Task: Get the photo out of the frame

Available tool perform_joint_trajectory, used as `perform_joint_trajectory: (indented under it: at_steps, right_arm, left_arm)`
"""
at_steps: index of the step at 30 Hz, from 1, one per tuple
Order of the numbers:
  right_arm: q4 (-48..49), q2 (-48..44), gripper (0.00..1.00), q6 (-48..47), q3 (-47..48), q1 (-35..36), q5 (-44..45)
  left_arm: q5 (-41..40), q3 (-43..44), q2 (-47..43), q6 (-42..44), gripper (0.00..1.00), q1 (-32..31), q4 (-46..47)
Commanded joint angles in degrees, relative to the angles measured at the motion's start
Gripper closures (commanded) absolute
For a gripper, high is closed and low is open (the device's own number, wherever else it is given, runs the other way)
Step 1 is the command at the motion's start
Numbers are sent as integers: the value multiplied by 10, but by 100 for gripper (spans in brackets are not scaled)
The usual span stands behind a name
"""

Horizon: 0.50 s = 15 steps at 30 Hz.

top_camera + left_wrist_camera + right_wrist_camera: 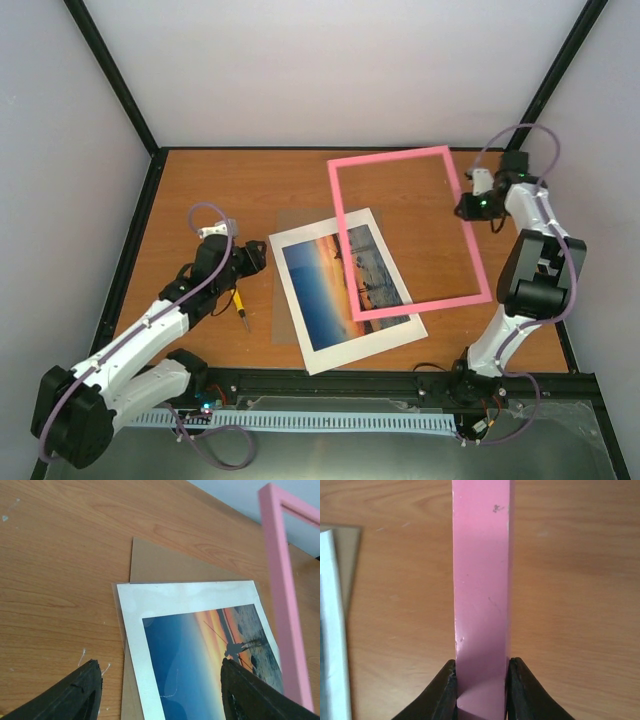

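Note:
My right gripper [468,206] is shut on the right-hand rail of the pink frame [410,235]. The frame hangs tilted above the table and the wood shows through its opening. In the right wrist view both fingers [442,692] press the sides of the frame [482,580]. The photo [335,272], an orange-and-blue sunset, lies flat on the table inside a white mat [300,310], on a brown backing board [288,222]. The frame's near-left corner overlaps the photo in the top view. My left gripper [159,682] stands open just above the photo [200,645] and mat [185,594], holding nothing.
A yellow-handled tool [240,303] lies on the table beside the left arm. Black enclosure posts [115,80] and white walls ring the wooden table [250,180]. In the left wrist view the frame rail [282,580] rises at the right.

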Motion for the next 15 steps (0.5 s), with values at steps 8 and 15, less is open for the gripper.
perform_joint_trajectory:
  at_steps: [8,15]
  right_arm:
    - [-140,126,97,-140,220,-161,55]
    - [-123,168,97,-157,260,-192,107]
  left_arm:
    - [33,-4,32,6,35,-4,41]
    - [41,-12,38,3,35,-4,47]
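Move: The right hand holds the pink frame by its right bar, the frame's middle some 14 cm to its left and 6 cm back. It is taking it to bare table whose middle lies about 5 cm right, 6 cm back and 10 cm below, with the side rail roughly 21 cm right, level with the hand. The photo lies about 30 cm left and 17 cm back. From the left hand the bare spot is some 58 cm right, 7 cm ahead and 15 cm below. Keeping its pinch on the right bar, the right hand sweeps the lifted frame about 19 cm to the right, away from the photo and towards the side rail, fast at first and slowing near the end while staying at nearly the same height and reach. On the way the wrist turns about 10 degrees clockwise and rolls some 15 degrees so that its left side drops, while the open, empty left hand eases down and right by only a couple of centimetres. ##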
